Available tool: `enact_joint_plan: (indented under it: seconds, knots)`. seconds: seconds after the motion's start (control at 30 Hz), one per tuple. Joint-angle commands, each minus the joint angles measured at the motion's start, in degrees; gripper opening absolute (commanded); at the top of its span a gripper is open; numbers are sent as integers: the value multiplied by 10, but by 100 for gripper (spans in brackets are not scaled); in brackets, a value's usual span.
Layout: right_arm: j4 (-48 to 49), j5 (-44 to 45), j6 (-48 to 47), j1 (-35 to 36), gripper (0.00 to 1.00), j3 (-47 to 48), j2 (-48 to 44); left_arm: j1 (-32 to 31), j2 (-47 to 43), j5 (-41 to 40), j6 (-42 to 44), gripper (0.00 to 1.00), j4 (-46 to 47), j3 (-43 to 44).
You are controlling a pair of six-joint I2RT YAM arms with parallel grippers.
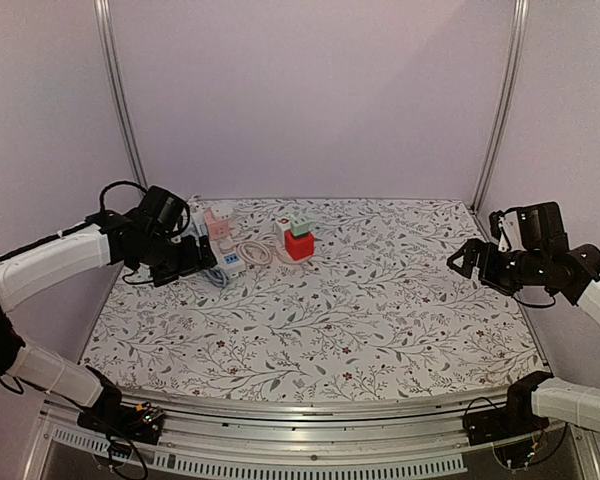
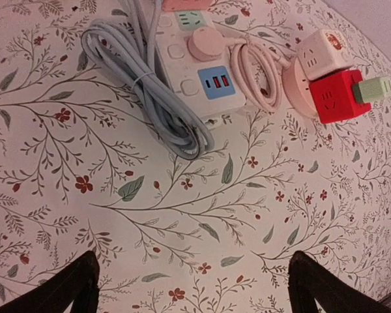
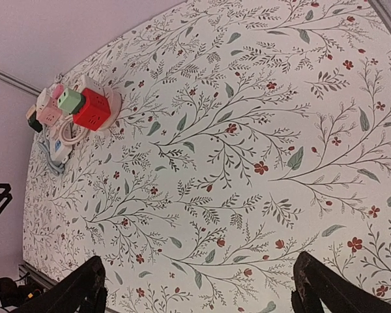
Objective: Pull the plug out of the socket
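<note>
A red cube socket (image 1: pixel 299 247) stands at the back of the table with a green plug (image 1: pixel 300 224) stuck into it. In the left wrist view the green plug (image 2: pixel 371 89) juts from the right side of the red cube (image 2: pixel 337 98). A round pink plug (image 2: pixel 205 44) sits in a white power strip (image 2: pixel 195 62). My left gripper (image 2: pixel 192 277) hovers open above bare cloth, short of the strip. My right gripper (image 3: pixel 199 283) is open far to the right, with the red cube (image 3: pixel 92 109) and green plug (image 3: pixel 70 100) well away from it.
A bundled grey cable (image 2: pixel 150 91) lies left of the strip. A coiled pink cord (image 2: pixel 257 75) runs to a round pink base (image 2: pixel 294 91) carrying a white cube socket (image 2: pixel 322 53). A pink cube (image 1: pixel 218 222) stands near the left gripper (image 1: pixel 202 260). Metal frame posts (image 1: pixel 120 100) rise at the back corners.
</note>
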Motion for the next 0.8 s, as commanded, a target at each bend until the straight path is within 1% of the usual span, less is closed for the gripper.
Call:
enact_joint_plan:
  seconds: [0.0, 0.13, 0.3, 0.4, 0.43, 0.67, 0.77]
  knots:
    - [13, 21, 2, 3, 99, -4, 2, -7, 58, 2, -43, 99, 58, 12]
    - [27, 20, 0, 3, 99, -6, 8, -7, 116, 12, -58, 91, 104, 19]
    - [34, 18, -17, 3, 99, -7, 11, -6, 186, 11, -64, 81, 110, 54]
    - [33, 19, -28, 3, 98, -6, 15, -1, 221, 12, -68, 69, 112, 68]
    - [33, 21, -31, 3, 98, -6, 15, 1, 233, 14, -70, 67, 113, 73]
    - [41, 22, -43, 3, 98, -10, 21, 6, 288, 16, -67, 63, 116, 103]
    - [42, 12, -44, 3, 98, -9, 31, 8, 296, 16, -64, 60, 113, 108]
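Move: Ahead of the left hand, roughly 18 cm out and almost in line with it, the round pink plug sits on the power strip, about 10 cm lower. The strip's near end is some 12 cm ahead and 3 cm right; a pink cube stands about 24 cm ahead, 4 cm left, and the coiled pink cable 18 cm ahead, 8 cm right. From the right hand the round plug lies about 23 cm farther out, 55 cm to the left and 16 cm below. Sinking about 10 cm, the left hand also reaches some 7 cm forward and 4 cm to its right, coming down just short of the power strip's near end and closer to the round plug. Its fingers tip some 10 degrees nearer to straight down and draw in from wide open to a bit over half, with nothing between them. ##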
